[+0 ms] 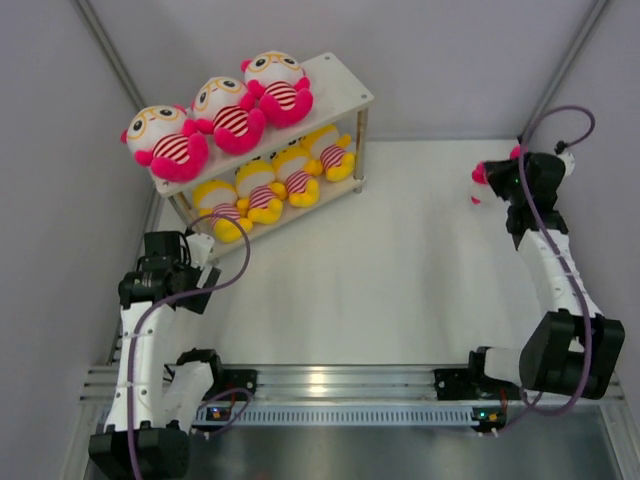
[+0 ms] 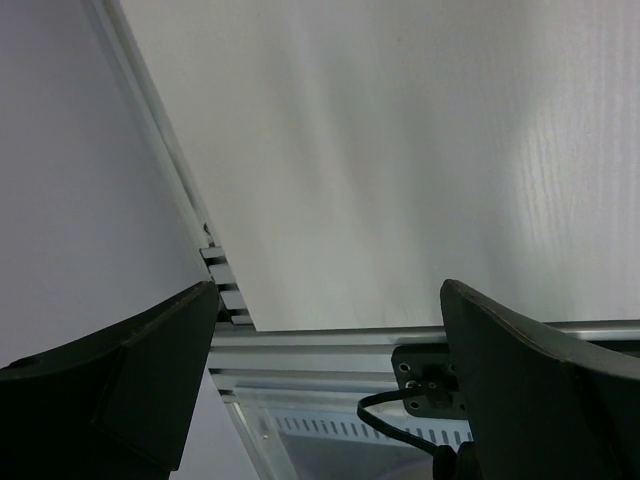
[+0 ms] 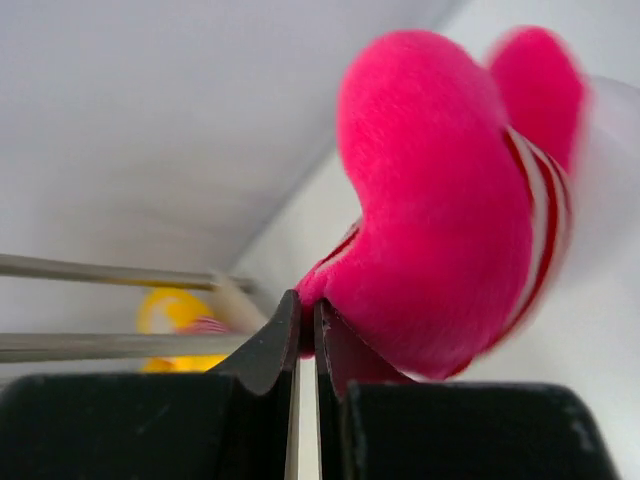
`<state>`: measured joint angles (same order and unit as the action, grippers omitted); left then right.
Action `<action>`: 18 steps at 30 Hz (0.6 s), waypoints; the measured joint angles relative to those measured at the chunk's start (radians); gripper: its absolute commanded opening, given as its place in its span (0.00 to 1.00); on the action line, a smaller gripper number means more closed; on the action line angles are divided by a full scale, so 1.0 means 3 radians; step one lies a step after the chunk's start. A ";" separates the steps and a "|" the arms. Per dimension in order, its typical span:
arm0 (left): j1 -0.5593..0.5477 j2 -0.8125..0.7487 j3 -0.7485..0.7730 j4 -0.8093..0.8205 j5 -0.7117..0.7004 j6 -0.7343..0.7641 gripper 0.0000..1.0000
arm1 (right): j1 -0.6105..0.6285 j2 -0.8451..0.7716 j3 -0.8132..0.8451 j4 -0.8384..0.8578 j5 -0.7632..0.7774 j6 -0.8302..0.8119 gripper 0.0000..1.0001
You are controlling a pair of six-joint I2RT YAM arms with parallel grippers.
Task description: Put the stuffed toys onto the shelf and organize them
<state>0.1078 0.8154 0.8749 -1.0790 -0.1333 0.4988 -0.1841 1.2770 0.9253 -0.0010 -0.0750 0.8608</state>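
The white shelf stands at the back left. Three pink stuffed toys sit along its top board, and several yellow ones fill the lower board. A fourth pink toy is at the far right of the table. My right gripper is shut on a thin fold of its pink limb. In the top view the right gripper sits just right of that toy. My left gripper is open near the table's left front, with nothing between its fingers.
The enclosure's grey walls close in at the left, back and right. An aluminium rail runs along the near edge between the arm bases. A purple cable loops above the right wrist. In the right wrist view, a shelf leg and a yellow toy show far behind.
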 measured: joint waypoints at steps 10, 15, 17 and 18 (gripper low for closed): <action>-0.0001 0.0094 0.0001 0.0037 0.0313 -0.0037 0.99 | 0.1534 0.0684 0.2279 0.0472 0.0628 0.0463 0.00; -0.0001 0.0108 0.0001 0.0048 0.0346 -0.0058 0.99 | 0.2012 0.1540 0.3151 0.0690 0.0726 0.0599 0.00; -0.0001 0.0117 0.0001 0.0060 0.0345 -0.0057 0.99 | 0.2135 0.1834 0.3342 0.0710 0.0745 0.0676 0.00; -0.0001 0.0121 0.0001 0.0066 0.0343 -0.0056 0.99 | 0.2196 0.1981 0.3405 0.0711 0.0757 0.0726 0.00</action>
<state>0.1074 0.8516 0.8753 -1.0592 -0.0303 0.4820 0.4747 1.8713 1.9469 0.2123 0.1520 1.0786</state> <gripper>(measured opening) 0.990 0.026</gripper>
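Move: My right hand already has the last pink toy in the air. The bare right end of the top shelf, where it is going, lies about 36 cm to my left, 13 cm ahead and 10 cm higher. The nearest pink toy up there sits some 11 cm left of that spot and 5 cm nearer; the end yellow toy is on the lower shelf about 23 cm beneath the spot. From my left hand the spot is roughly 37 cm ahead, 30 cm right and 17 cm up. I swing my right hand up and left, about 30 cm each way and 10 cm forward, keeping the pink toy pinched between shut fingers. I climb steeply first, then sweep left towards the bare end of the top shelf, starting to sink just at the end. On the way my wrist tips the fingers up some 35 degrees and turns counter-clockwise. ##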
